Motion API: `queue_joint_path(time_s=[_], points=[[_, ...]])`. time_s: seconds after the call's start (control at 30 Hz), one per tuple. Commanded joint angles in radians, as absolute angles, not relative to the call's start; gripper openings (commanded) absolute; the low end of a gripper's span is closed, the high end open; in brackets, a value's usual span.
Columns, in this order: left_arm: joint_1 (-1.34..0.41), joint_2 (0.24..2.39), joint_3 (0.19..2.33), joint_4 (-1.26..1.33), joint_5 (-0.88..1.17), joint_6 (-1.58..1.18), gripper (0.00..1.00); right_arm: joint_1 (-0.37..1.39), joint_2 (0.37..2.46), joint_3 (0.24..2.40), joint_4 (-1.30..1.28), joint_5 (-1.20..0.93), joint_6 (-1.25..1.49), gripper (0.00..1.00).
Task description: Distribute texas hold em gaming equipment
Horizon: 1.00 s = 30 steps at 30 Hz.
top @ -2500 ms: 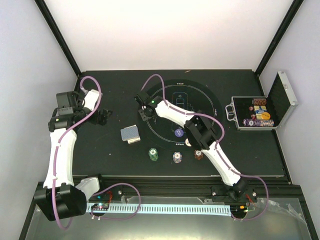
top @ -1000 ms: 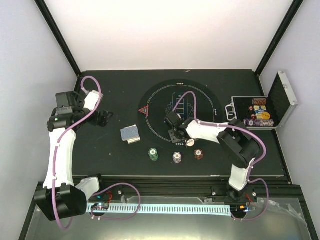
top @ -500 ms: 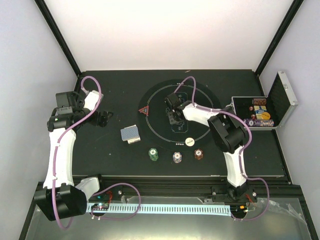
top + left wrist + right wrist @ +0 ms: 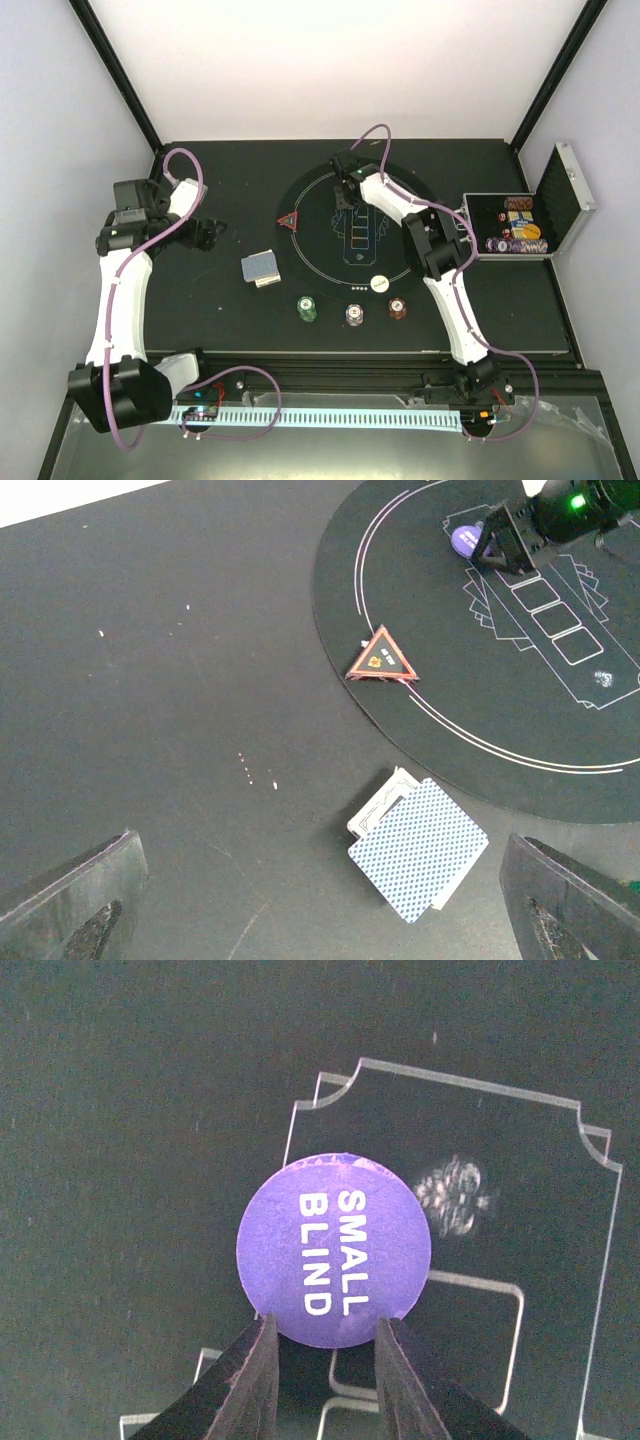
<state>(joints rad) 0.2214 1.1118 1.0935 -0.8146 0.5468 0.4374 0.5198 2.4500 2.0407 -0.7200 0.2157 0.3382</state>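
My right gripper (image 4: 322, 1325) is shut on the near edge of a purple round button (image 4: 334, 1248) marked SMALL BLIND. It holds the button over the far part of the black mat (image 4: 405, 200); the left wrist view shows this button (image 4: 464, 538) too. A red triangle marker (image 4: 288, 221) lies at the mat's left rim. The stack of grey-blue playing cards (image 4: 261, 268) lies left of the mat. A white button (image 4: 379, 283) sits near the mat's front rim. Green (image 4: 306, 308), white (image 4: 354, 314) and brown-red (image 4: 398, 308) chip stacks stand in a row in front. My left gripper (image 4: 205, 235) is open, up and left of the cards (image 4: 420, 848).
An open silver case (image 4: 510, 228) with chips stands at the right edge of the table. The right arm (image 4: 440, 270) stretches from the near edge across the mat's right side. White walls close in the table at the back and sides.
The right gripper has travelled from the mat's near part toward its far side, carrying the purple button, and its jaws now hold it. The left arm has barely moved.
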Motion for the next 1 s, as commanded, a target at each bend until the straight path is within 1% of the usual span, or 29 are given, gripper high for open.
queue_joint_path(time_s=[0.0,0.13,0.23,0.33,0.4,0.5,0.53,0.57,0.6,0.63,0.83,0.97], points=[[0.228,1.13,1.137,-0.808,0.56,0.457,0.99,0.48,2.554,2.184,-0.831,0.198,0.333,0.3],[0.227,1.139,1.148,-0.82,0.549,0.467,0.99,0.464,2.607,2.298,-0.865,0.202,0.325,0.31],[0.228,1.141,1.158,-0.84,0.543,0.476,0.99,0.463,2.603,2.334,-0.877,0.206,0.307,0.32],[0.228,1.139,1.163,-0.855,0.543,0.479,0.99,0.463,2.553,2.317,-0.874,0.208,0.292,0.36],[0.228,1.136,1.164,-0.861,0.544,0.478,0.99,0.466,2.49,2.267,-0.869,0.203,0.285,0.42],[0.227,1.131,1.171,-0.884,0.548,0.483,0.99,0.479,2.37,2.127,-0.84,0.212,0.283,0.5],[0.227,1.128,1.175,-0.892,0.55,0.488,0.99,0.487,2.319,2.063,-0.82,0.213,0.283,0.55],[0.227,1.125,1.179,-0.901,0.551,0.492,0.99,0.495,2.27,1.988,-0.794,0.211,0.283,0.64],[0.228,1.122,1.182,-0.91,0.555,0.497,0.99,0.511,2.213,1.912,-0.763,0.207,0.283,0.7],[0.228,1.118,1.184,-0.916,0.556,0.5,0.99,0.523,2.161,1.835,-0.74,0.209,0.288,0.72],[0.23,1.093,1.179,-0.937,0.572,0.5,0.99,0.63,1.895,1.373,-0.597,0.218,0.366,0.73],[0.229,1.083,1.169,-0.943,0.604,0.497,0.99,0.693,1.804,1.184,-0.543,0.237,0.421,0.73]])
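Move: The purple small blind chip lies flat right at the right hand: its middle is about 2 cm ahead of the hand point and 1 cm below, with both fingertips at its near edge. From there the red triangle is some 14 cm left and 4 cm nearer the base. The white button is roughly 21 cm back and 6 cm right. From the left hand the chip lies about 24 cm ahead, 28 cm right and 23 cm below. Forward, low over the mat, the right hand keeps pushing the small blind chip from behind with both fingertips for about 3.5 cm, edging slightly right. It then spreads its fingers to roughly three-quarters open, comes free, and draws back some 18 cm over the printed card layout towards the white button, rising about 7 cm and beginning to sink again at the end. ##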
